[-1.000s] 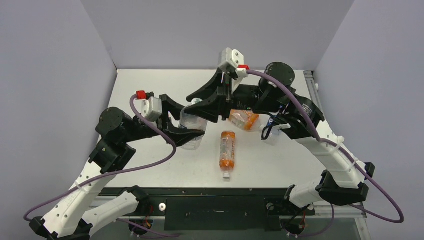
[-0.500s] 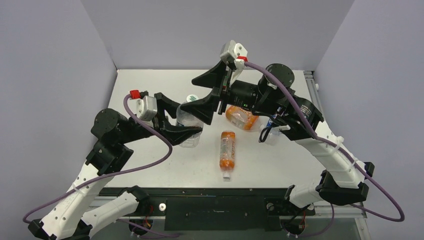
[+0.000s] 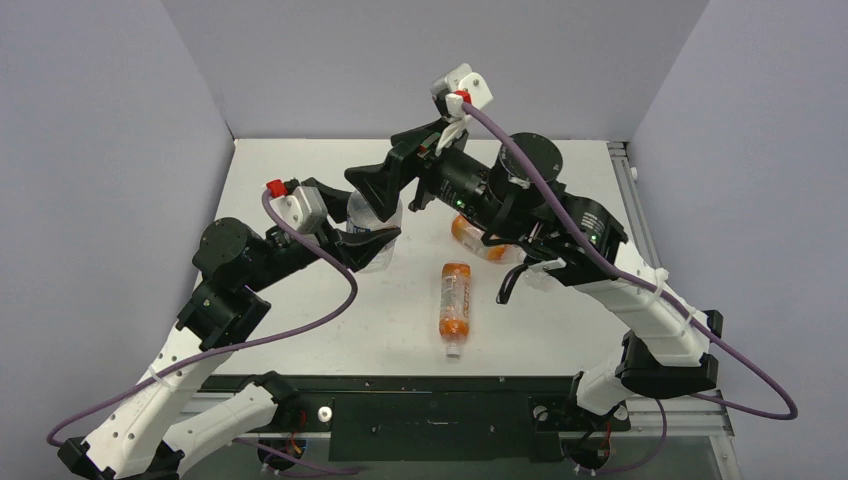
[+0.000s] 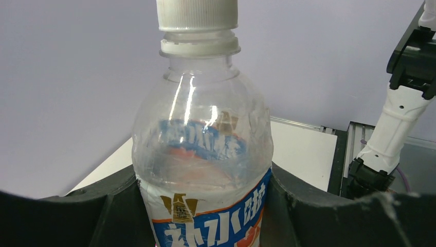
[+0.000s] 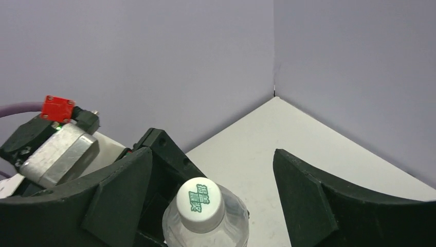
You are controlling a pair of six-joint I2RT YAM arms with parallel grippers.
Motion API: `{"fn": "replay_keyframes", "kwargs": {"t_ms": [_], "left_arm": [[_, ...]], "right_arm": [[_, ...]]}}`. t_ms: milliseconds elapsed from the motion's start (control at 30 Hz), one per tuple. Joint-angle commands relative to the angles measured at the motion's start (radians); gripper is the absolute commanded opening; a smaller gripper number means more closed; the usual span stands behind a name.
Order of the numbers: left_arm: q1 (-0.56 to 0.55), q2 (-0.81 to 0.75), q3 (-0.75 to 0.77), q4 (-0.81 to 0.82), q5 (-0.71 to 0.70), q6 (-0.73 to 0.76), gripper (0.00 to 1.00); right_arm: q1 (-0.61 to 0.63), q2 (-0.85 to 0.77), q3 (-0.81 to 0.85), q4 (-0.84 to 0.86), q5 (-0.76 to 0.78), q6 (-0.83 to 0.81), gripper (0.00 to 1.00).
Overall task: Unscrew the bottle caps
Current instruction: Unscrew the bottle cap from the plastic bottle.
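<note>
My left gripper (image 3: 368, 240) (image 4: 205, 206) is shut on a clear bottle (image 3: 376, 248) (image 4: 205, 154) with a red-white-blue label and holds it upright above the table. Its white cap (image 4: 197, 14) (image 5: 199, 203), with a green mark on top, sits on the neck. My right gripper (image 3: 378, 190) (image 5: 213, 190) hangs open over that cap. One finger stands on each side and neither touches the cap, which is nearer the left finger (image 5: 118, 195). A slim orange bottle (image 3: 455, 298) lies mid-table, its white cap (image 3: 453, 350) pointing toward me. A wide orange bottle (image 3: 468, 236) lies partly behind the right arm.
The white table (image 3: 300, 330) is boxed in by purple walls at the back and on both sides. A metal rail (image 3: 625, 170) runs along its right edge. The left wrist's camera housing (image 5: 56, 149) sits close beside the right gripper's left finger.
The right gripper was shut on the cap and has opened. It has turned and shifted toward the back over the bottle. The left arm has carried the bottle slightly toward the back.
</note>
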Motion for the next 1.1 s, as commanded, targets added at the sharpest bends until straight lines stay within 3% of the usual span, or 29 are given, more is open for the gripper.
{"fn": "replay_keyframes", "kwargs": {"t_ms": [0, 133, 367, 567, 633, 700, 867, 1000, 1067], "left_arm": [[-0.002, -0.006, 0.014, 0.004, -0.059, 0.032, 0.00], [-0.002, 0.000, 0.019, 0.004, -0.064, 0.032, 0.00], [-0.002, 0.005, 0.018, 0.004, -0.068, 0.031, 0.00], [-0.002, 0.012, 0.015, 0.005, -0.063, 0.027, 0.00], [-0.002, 0.014, 0.018, 0.005, -0.045, 0.015, 0.00], [-0.002, 0.014, 0.023, 0.012, -0.010, -0.015, 0.00], [-0.001, 0.020, 0.043, 0.057, 0.197, -0.153, 0.00], [-0.001, 0.043, 0.072, 0.067, 0.458, -0.255, 0.00], [-0.002, 0.056, 0.083, 0.064, 0.520, -0.278, 0.00]], "right_arm": [[0.000, 0.042, 0.018, -0.036, 0.088, 0.034, 0.80], [0.001, 0.057, 0.030, -0.043, 0.076, 0.034, 0.66], [0.000, 0.028, -0.002, -0.014, 0.071, 0.026, 0.24], [-0.001, -0.017, -0.039, -0.005, 0.039, -0.016, 0.00], [-0.012, -0.039, -0.054, -0.001, -0.021, -0.053, 0.00], [-0.045, -0.065, -0.071, 0.005, -0.184, -0.084, 0.00], [-0.130, -0.115, -0.120, 0.018, -0.751, -0.141, 0.00], [-0.158, -0.132, -0.173, 0.080, -0.980, -0.099, 0.00], [-0.175, -0.135, -0.222, 0.159, -1.042, -0.046, 0.00]]}}
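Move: The white bottle cap sits about 4 cm below the right hand's open fingers, some 2 cm to their left and 1 cm ahead; the clear bottle under it, held by the left fingers, has its middle some 13 cm below the right hand, about 2 cm ahead and in line sideways. An orange bottle lies on the table far below, roughly 13 cm ahead and 12 cm to the right hand's right. From the left hand, the cap is about 9 cm above, 2 cm left and 1 cm back. The right hand, fingers wide open, drops about 4 cm over the white cap while easing some 2 cm left and forward, and its fingers close to pinch the cap from both sides. After a short hold with the grip kept, it swings back some 7 cm and a little right, turning about 30 degrees counter-clockwise, while the left hand keeps the bottle clamped, goes slightly forward, then back and a little right with it, turning about 20 degrees the other way to twist the bottle against the cap. ##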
